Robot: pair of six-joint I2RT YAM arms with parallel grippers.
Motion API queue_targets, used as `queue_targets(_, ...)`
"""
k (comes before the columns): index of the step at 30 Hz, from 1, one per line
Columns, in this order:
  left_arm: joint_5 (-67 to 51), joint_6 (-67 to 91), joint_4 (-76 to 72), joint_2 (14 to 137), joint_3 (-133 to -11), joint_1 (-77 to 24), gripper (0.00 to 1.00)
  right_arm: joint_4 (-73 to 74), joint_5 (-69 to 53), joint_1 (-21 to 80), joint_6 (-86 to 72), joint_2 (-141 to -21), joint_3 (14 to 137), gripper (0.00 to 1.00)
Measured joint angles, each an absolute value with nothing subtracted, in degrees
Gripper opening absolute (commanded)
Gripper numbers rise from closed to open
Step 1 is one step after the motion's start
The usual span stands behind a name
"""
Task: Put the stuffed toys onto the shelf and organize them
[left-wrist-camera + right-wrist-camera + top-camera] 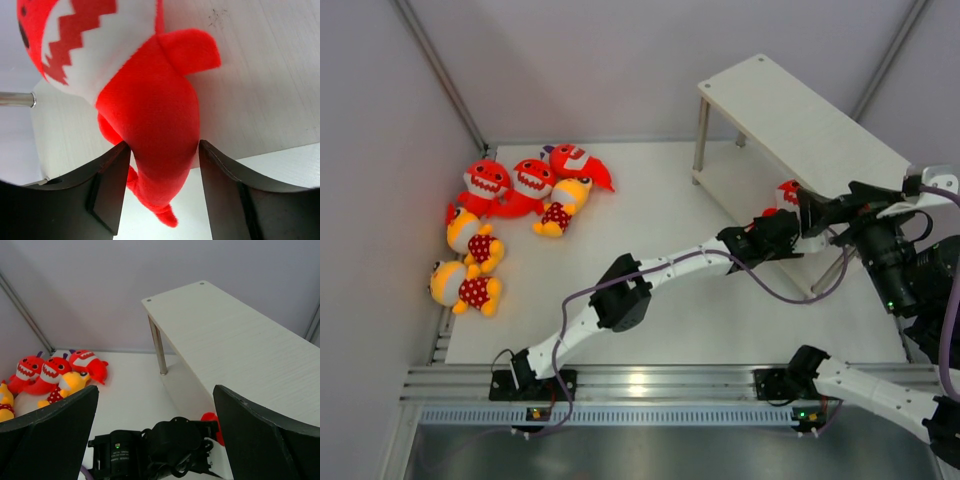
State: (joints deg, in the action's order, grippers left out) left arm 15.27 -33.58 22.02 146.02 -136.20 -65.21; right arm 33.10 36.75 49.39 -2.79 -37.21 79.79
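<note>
My left gripper [780, 228] reaches to the shelf's [810, 120] lower tier and is opening around a red shark [786, 193]. In the left wrist view the shark [150, 100] fills the gap between both fingers of the gripper [162, 150] and lies against the pale board [265, 85]. My right gripper [812, 212] hovers just above the left one, wide open and empty [155, 395]. Three more red sharks [530, 180] and three yellow figures [470, 240] lie at the far left. The shelf top [240, 340] is bare.
A grey shelf leg [159, 347] stands at the shelf's near-left corner, and it also shows in the left wrist view [17, 99]. The left arm's wrist [170, 445] lies right below the right gripper. Walls close in at left and back.
</note>
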Motion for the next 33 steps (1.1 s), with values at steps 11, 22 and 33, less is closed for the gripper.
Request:
queue_targets(11,15.6,-32.8,20.6,143.7,-131.7,-65.4,0.90,33.5,35.7,49.4,-3.2,-37.3,79.4,0.99)
queue_targets(22,14.4,-31.5,26.9,126.1,-116.6,-68.3,0.98,33.4,32.6,49.4,-5.4,-36.9,76.7,0.99)
queue_targets(33,7.8,-27.0,46.0,94.3,-84.7,-61.6,0.93,32.5,29.8,49.4,-6.0,-38.2,76.4,0.99)
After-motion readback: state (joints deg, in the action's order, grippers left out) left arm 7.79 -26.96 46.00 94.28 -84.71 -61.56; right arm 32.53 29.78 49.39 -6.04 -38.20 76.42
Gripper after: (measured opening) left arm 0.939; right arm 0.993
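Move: The left hand's fingers still straddle the tail end of the red shark on the lower shelf, whose middle is about 5 cm ahead, 1 cm right and 3 cm lower. The toy pile it turns back for lies far left: the nearest yellow toy about 53 cm left and 9 cm ahead, the purple-finned shark some 49 cm left and 18 cm ahead, both roughly 8 cm below. From the right hand that yellow toy is about 51 cm left, 24 cm ahead and 43 cm below. The left fingers spread from partly open to wide and come free of the shark after a dip of about 1 cm. The left hand then backs up and out from the shelf and sweeps left towards the toy pile, ending some 25 cm left and 12 cm back, slightly higher, with the wrist turned about 25 degrees. The open right hand, high up, drifts a few centimetres left and a little down. ##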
